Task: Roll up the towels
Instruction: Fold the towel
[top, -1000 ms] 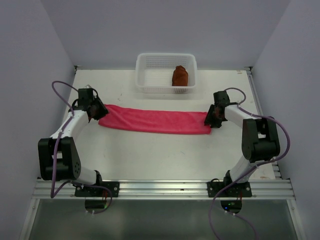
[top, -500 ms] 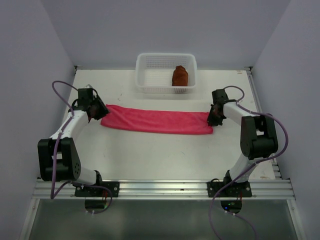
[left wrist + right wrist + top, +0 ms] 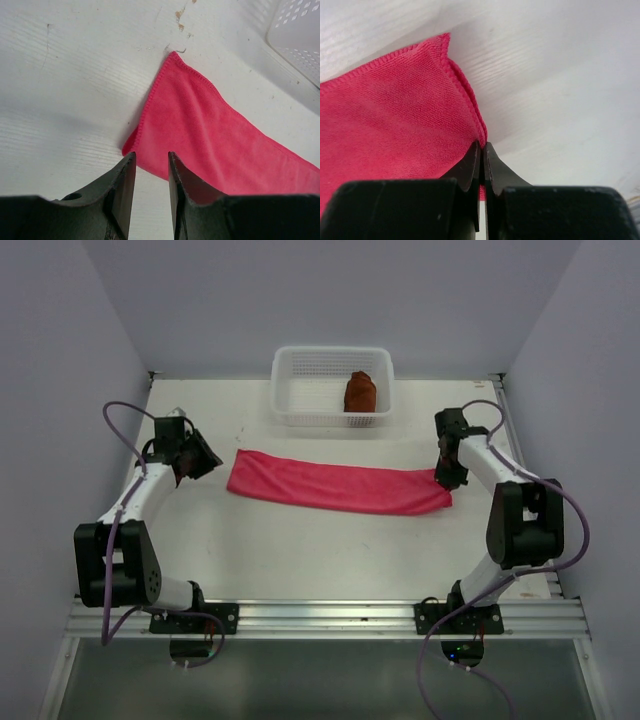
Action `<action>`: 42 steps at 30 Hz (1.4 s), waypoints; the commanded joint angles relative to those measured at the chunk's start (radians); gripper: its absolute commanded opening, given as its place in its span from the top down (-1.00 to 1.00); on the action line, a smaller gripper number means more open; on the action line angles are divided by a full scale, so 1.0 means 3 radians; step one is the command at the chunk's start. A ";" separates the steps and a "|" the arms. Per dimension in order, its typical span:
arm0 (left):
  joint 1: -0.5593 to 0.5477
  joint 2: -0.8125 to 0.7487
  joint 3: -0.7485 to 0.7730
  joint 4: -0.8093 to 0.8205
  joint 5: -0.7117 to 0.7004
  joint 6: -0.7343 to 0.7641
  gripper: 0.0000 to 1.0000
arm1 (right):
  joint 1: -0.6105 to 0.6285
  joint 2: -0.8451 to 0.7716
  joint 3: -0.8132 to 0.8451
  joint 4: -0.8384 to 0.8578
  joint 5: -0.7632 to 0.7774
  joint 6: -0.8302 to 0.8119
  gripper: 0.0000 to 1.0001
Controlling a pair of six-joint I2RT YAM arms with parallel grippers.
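Observation:
The bright pink towel (image 3: 335, 483) lies flat as a long folded strip across the middle of the table. My right gripper (image 3: 447, 476) is shut on the hem at its right end; in the right wrist view the jaws (image 3: 483, 146) pinch the towel's doubled edge (image 3: 395, 115). My left gripper (image 3: 207, 462) stands open just off the left end, with nothing between its fingers (image 3: 151, 159); the towel's left corner (image 3: 200, 125) lies just beyond the tips. The rust-brown towel (image 3: 360, 392) sits bunched up inside the basket.
A white mesh basket (image 3: 290, 370) stands at the back centre of the table, its corner (image 3: 300, 35) showing in the left wrist view. Grey walls close in both sides and the back. Purple cables loop off both arms.
My right gripper has shut on the pink towel's right end and drawn it to the right. The towel's left end has slid away from my left gripper, which stays put.

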 commanded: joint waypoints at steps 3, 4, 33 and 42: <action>-0.0011 -0.0133 -0.0067 0.0180 0.0128 0.0040 0.28 | -0.0058 -0.0368 0.0526 -0.0555 0.0762 -0.0147 1.00; -0.0021 -0.0133 -0.0067 0.0180 0.0128 0.0050 0.28 | -0.0058 -0.0368 0.0572 -0.0581 0.0783 -0.0152 1.00; -0.0134 -0.0184 -0.0113 0.0251 0.0333 0.0030 0.24 | 0.1747 0.1073 0.3246 -0.1450 -0.0090 0.0370 1.00; -0.0139 -0.0189 -0.0149 0.0308 0.0450 0.0009 0.22 | 0.2038 0.1733 0.4009 -0.1538 -0.0418 0.0584 1.00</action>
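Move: Held in the right hand is the right end of the pink towel; the towel's left end, towards which the fold goes, lies about 52 cm to that hand's left, some 4 cm farther out and 4 cm below. The white basket is around 28 cm ahead and 30 cm left, with the rolled brown towel in it about 27 cm ahead and 23 cm left. From the left hand, the pink towel's left end lies about 4 cm right, 1 cm ahead and 9 cm down. Lifting the pinched right end of the pink towel some 15 cm, first slightly to the right, the right hand then swings it left over the rest of the towel towards its left end. It finishes about 30 cm left and 8 cm forward of its start, sinking a little late and turning counter-clockwise, fingers still shut. The left hand, open and empty, drifts about 3 cm right. ##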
